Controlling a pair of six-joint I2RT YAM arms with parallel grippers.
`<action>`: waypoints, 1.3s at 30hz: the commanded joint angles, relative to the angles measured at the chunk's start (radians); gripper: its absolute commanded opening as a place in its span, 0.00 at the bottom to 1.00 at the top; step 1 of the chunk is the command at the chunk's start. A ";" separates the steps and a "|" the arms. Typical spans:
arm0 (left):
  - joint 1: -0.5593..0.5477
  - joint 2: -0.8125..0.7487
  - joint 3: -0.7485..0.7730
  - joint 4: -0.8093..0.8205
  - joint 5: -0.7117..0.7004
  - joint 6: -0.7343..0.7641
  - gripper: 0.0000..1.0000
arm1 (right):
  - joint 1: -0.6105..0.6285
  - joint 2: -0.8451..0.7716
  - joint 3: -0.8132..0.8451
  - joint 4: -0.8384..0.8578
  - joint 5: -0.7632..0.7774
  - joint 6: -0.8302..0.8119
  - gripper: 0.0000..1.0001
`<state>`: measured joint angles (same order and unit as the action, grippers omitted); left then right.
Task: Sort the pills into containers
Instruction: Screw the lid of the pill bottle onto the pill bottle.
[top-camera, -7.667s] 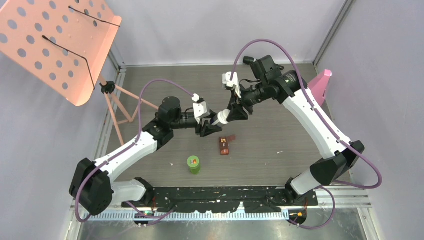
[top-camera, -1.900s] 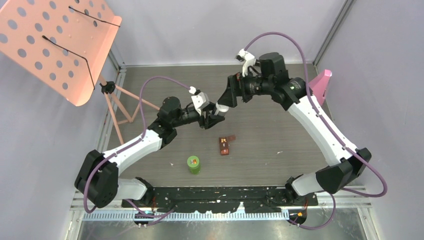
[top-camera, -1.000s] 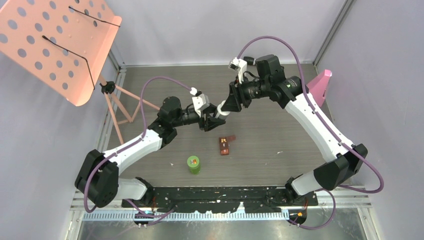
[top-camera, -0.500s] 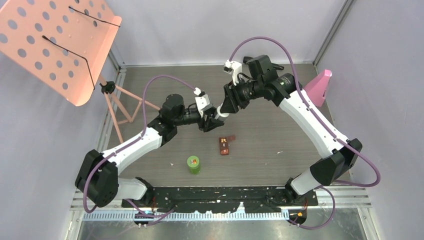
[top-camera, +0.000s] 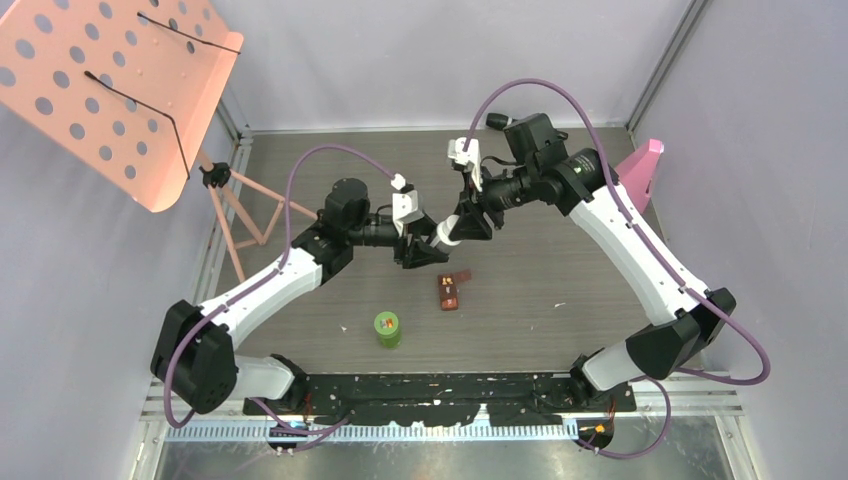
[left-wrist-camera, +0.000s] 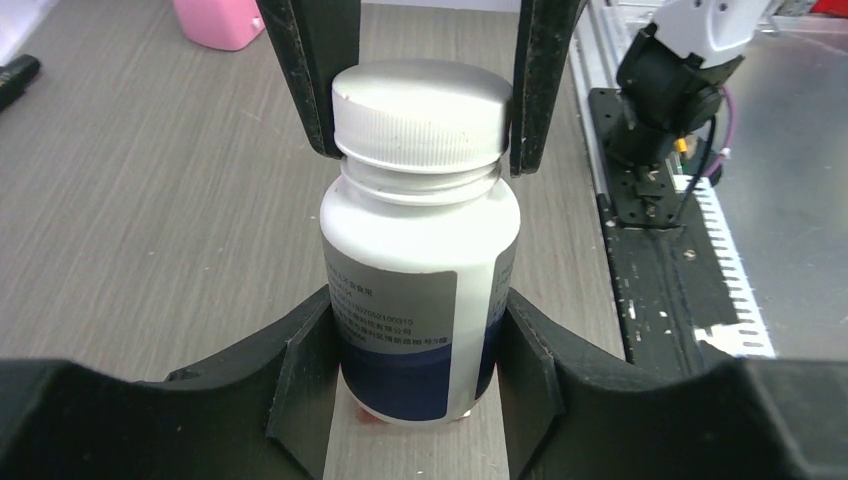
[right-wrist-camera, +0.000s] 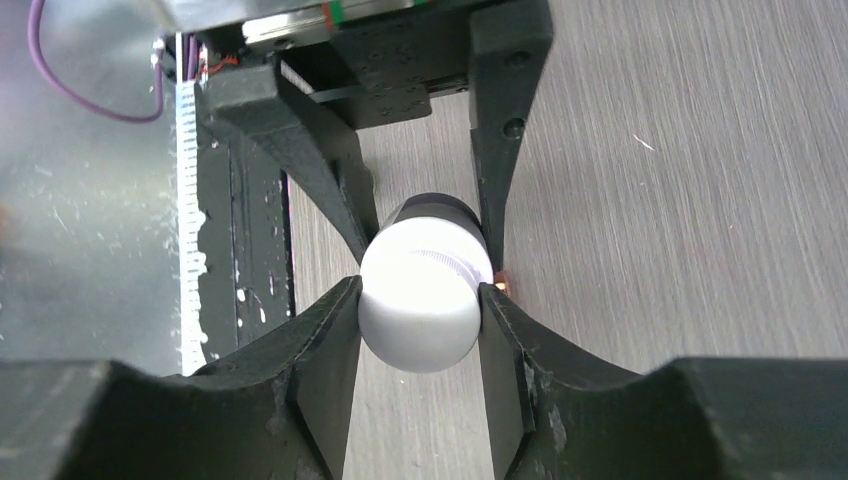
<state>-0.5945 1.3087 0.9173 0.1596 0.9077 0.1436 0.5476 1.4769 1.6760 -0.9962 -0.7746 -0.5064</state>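
A white bottle (top-camera: 440, 237) with a white cap and a blue-banded label is held in the air between both arms. My left gripper (top-camera: 425, 250) is shut on the bottle's body (left-wrist-camera: 420, 290). My right gripper (top-camera: 457, 228) is shut on its cap (right-wrist-camera: 420, 295), with the fingers (left-wrist-camera: 312, 80) on either side of the cap (left-wrist-camera: 420, 110). The green-lidded bottle (top-camera: 387, 328) stands on the table near the front. The small brown case (top-camera: 451, 290) lies to its right, below the held bottle. No loose pills show clearly.
An orange perforated music stand (top-camera: 110, 80) on tripod legs (top-camera: 240, 215) fills the far left. A pink object (top-camera: 643, 170) sits at the right wall and also shows in the left wrist view (left-wrist-camera: 215, 20). A black thing (left-wrist-camera: 15, 78) lies at that view's left edge. The black base rail (top-camera: 440, 395) runs along the front.
Over the last seconds the right wrist has turned back and forth while gripping the cap. Both grippers and the bottle have shifted slightly toward the front. The green bottle and the case have not moved.
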 joint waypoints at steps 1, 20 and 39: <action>0.001 0.007 0.051 0.034 0.118 -0.053 0.00 | 0.002 0.000 0.041 -0.043 -0.070 -0.169 0.10; -0.002 -0.039 -0.033 0.234 -0.261 0.035 0.00 | 0.067 0.076 -0.067 0.105 0.324 0.559 0.18; 0.015 0.011 -0.135 0.380 -0.255 -0.102 0.00 | -0.100 -0.133 -0.024 0.436 0.465 0.946 0.95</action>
<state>-0.5915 1.3193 0.7841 0.4072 0.6334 0.1017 0.4839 1.4319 1.5925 -0.6353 -0.3416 0.3641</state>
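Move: The white lid, already on the mouth of the pill bottle, sits between the right hand's fingers. It lies about 2 cm ahead, 3 cm right and 5 cm above the left hand point, where the bottle body is gripped. From the left hand, the brown pill box is about 2 cm ahead, 2 cm right and 23 cm below. The green container is roughly 9 cm back, 11 cm left and 20 cm down. The lid, still pinched in the right fingers, is twisted clockwise by some 40 degrees while both hands, after a slight draw back, carry lid and bottle about 5 cm forward and down together. The left keeps its grip on the body, counter-turning about 15 degrees. Then the right fingers open wide, let go of the lid and back off up, forward and right; the left rises 2 cm. ##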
